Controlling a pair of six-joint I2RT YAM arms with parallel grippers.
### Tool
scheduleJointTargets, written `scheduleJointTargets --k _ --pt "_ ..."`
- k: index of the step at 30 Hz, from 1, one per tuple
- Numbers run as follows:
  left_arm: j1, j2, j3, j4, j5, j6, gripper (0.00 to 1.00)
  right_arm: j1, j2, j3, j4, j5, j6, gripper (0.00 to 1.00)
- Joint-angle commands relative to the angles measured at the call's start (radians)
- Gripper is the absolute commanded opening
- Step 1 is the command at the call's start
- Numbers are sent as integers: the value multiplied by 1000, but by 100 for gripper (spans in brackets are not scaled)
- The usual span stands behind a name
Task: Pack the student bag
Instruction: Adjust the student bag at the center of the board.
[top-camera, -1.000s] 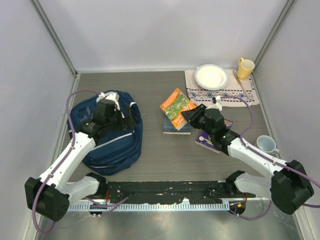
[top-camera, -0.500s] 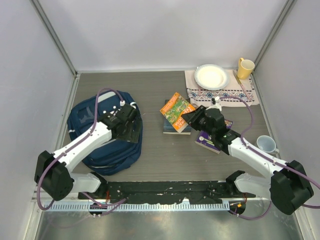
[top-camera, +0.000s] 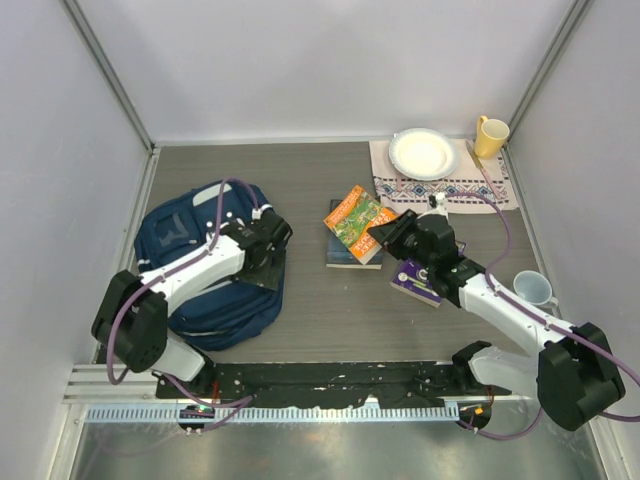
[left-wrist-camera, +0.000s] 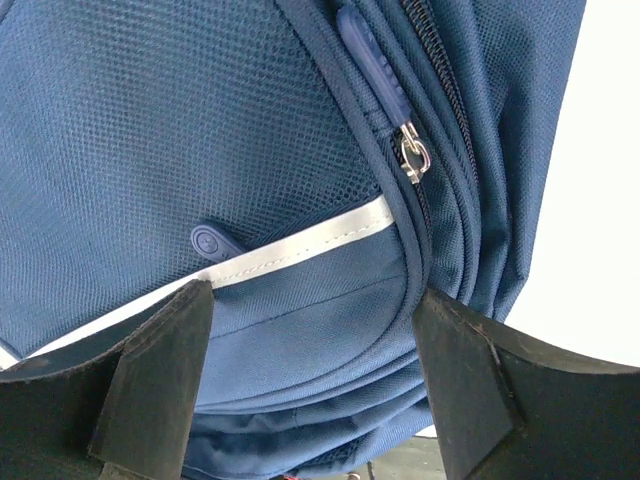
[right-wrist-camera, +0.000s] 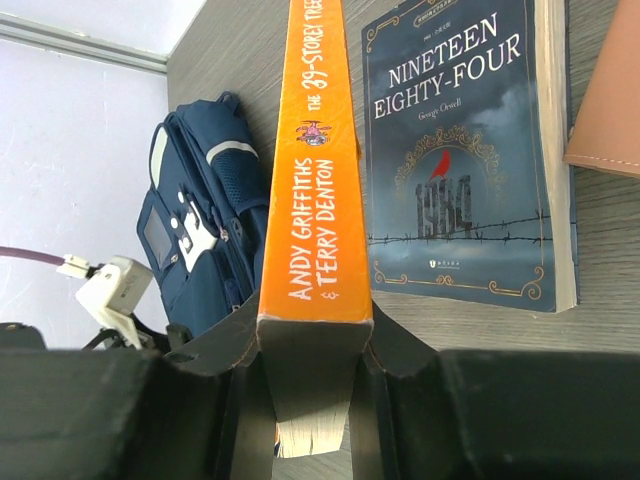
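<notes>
The student bag (top-camera: 200, 275), navy with a pale stripe, lies flat at the left of the table. My left gripper (top-camera: 268, 242) hangs over its right edge. In the left wrist view the bag (left-wrist-camera: 250, 150) fills the frame and the left gripper (left-wrist-camera: 310, 385) stands open, its fingers (left-wrist-camera: 150, 390) wide apart on either side of the folded pocket seams, near a zipper pull (left-wrist-camera: 413, 155). My right gripper (right-wrist-camera: 315, 380) is shut on an orange-spined book (right-wrist-camera: 318, 170), held on edge above the table; from above this book (top-camera: 355, 218) shows a green and orange cover.
A dark "Nineteen Eighty-Four" book (right-wrist-camera: 460, 160) lies flat under the held one, and a purple book (top-camera: 418, 282) lies beneath the right arm. At the back right a patterned mat (top-camera: 450, 185) carries a white plate (top-camera: 423, 152); a yellow mug (top-camera: 490, 135) and a white cup (top-camera: 531, 288) stand nearby.
My left gripper has turned and come down over the right edge of the bag and has narrowed slightly. The right gripper keeps the orange book, barely shifted.
</notes>
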Motion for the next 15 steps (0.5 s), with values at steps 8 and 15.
scheduleJointTargets --k 8,15 --pt "-5 113 105 71 -59 -29 28 -36 -12 12 101 -71 11 2" --pt "-6 149 287 91 41 -3 0 -48 -23 11 86 -77 3 1"
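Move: The student bag's zipped right edge runs between the left hand's open fingers, about 2 cm below its hand point, with the bag's middle some 11 cm to the left, 3 cm farther out and 4 cm lower. The Nineteen Eighty-Four book lies roughly 7 cm ahead and 20 cm to the right, 6 cm lower. From the right hand, still gripping the orange book, that bag edge is about 23 cm left, 8 cm back and 11 cm down. The left hand sinks about 1.5 cm onto the student bag's right side while its wide-open fingers close from either side, pinching the zipped edge until they are nearly shut. Partway through the closing it starts pulling that edge forward and to the right, away from the bag's middle, some 5 cm in all, rising 2 to 3 cm from its lowest point with hardly any wrist turn. ##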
